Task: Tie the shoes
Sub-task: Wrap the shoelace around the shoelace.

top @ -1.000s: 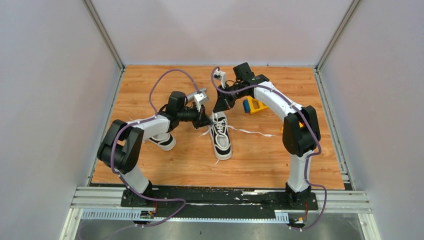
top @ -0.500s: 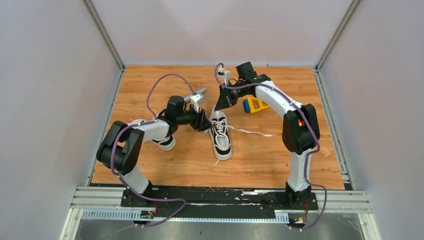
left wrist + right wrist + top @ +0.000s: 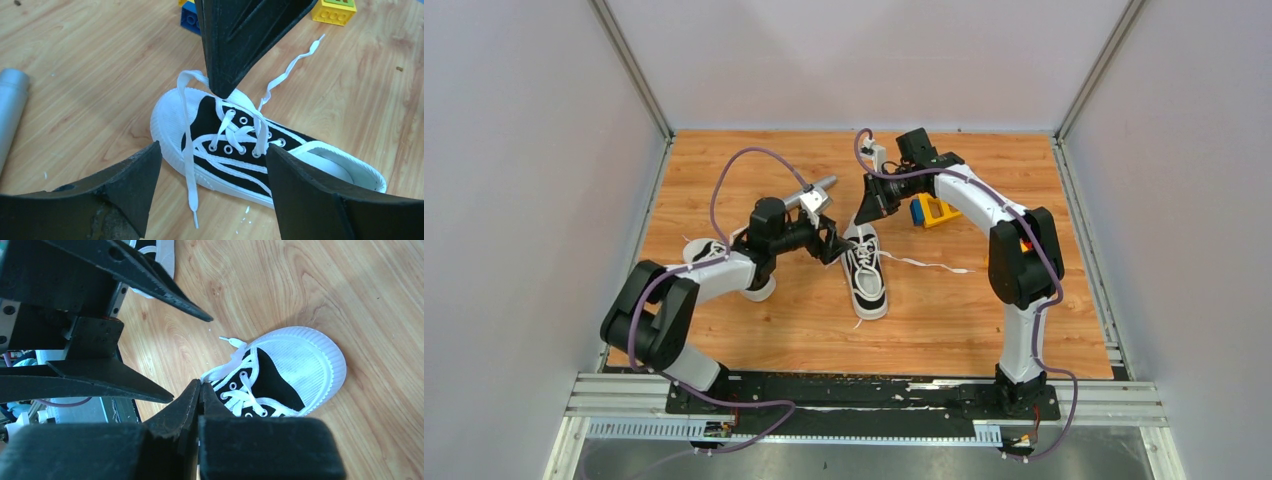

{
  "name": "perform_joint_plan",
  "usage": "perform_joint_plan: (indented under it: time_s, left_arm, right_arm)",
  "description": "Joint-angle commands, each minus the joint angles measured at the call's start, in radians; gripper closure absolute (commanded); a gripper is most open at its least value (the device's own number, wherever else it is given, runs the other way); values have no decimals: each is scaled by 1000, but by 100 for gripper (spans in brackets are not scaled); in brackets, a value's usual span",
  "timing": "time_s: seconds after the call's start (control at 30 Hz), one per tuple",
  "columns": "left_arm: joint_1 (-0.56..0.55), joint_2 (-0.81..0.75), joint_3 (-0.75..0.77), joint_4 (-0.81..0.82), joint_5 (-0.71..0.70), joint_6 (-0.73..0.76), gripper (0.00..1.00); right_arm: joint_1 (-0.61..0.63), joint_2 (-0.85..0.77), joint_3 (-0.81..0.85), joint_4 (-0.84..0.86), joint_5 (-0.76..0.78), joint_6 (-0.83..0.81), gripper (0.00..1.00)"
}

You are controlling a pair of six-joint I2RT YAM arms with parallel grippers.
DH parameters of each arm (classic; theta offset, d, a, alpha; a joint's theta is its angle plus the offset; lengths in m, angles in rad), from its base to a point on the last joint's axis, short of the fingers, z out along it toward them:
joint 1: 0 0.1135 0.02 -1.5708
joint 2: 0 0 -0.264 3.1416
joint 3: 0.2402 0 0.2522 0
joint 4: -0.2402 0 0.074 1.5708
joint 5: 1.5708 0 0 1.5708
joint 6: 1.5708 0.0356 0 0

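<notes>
One black-and-white shoe (image 3: 865,275) lies mid-table with its toe pointing away from the arm bases; the left wrist view shows it too (image 3: 240,145). My right gripper (image 3: 865,212) points down at the toe end, shut on a white lace (image 3: 187,130) that arches up to its tip (image 3: 225,92) and then hangs over the toe cap. My left gripper (image 3: 834,245) stands open just left of the shoe, with nothing between its fingers (image 3: 135,175). The other shoe (image 3: 724,270) lies to the left, partly under the left arm.
A yellow block and a blue block (image 3: 932,210) sit behind the shoe on the right. A loose lace end (image 3: 934,266) trails right across the wood. Grey walls close in the table on three sides.
My left gripper has gone from shut to wide open and barely moved. The right gripper has stayed shut at the toe end and barely moved.
</notes>
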Motion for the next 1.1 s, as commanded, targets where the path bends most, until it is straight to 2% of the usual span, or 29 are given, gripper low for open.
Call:
perform_joint_plan:
  time_s: [0.0, 0.2, 0.37, 0.5, 0.7, 0.77, 1.07]
  left_arm:
    - [18, 71, 82, 52, 182, 40, 14]
    - [18, 151, 130, 107, 281, -16, 13]
    - [16, 233, 148, 190, 257, -13, 14]
    - [10, 278, 167, 221, 305, -47, 20]
    - [3, 284, 136, 258, 295, -114, 44]
    - [1, 268, 129, 242, 296, -124, 47]
    - [-45, 207, 57, 221, 252, -190, 51]
  right_arm:
    - [2, -28, 2, 45, -19, 44, 100]
    - [1, -26, 12, 47, -13, 39, 100]
    - [0, -33, 10, 50, -9, 42, 100]
    - [-1, -37, 9, 55, -1, 54, 100]
    - [-11, -37, 15, 59, 5, 61, 100]
    - [-13, -37, 16, 60, 6, 61, 100]
    - [-21, -27, 26, 74, 5, 100, 100]
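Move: Right of the open left hand, about 3 cm off, 3 cm ahead and slightly lower, hangs the loose lace tail; the closed right fingertips holding it are some 5 cm right, 4 cm ahead and 2 cm higher. The shoe's middle lies roughly 7 cm right, 2 cm back and 9 cm below, the other lace end about 20 cm right, level fore-and-aft, on the table. From the right hand the tail is about 2 cm left, 1 cm back and 4 cm down. Reaching across to the right by about 4.5 cm and then sinking some 3 cm, the left hand brings its open fingers around the hanging tail under the right fingertips, turning about 15 degrees clockwise. On the way down the fingers narrow to roughly half open, and the hand finishes by drawing back about 2 cm. The right hand stays nearly still and keeps the lace pinched. ##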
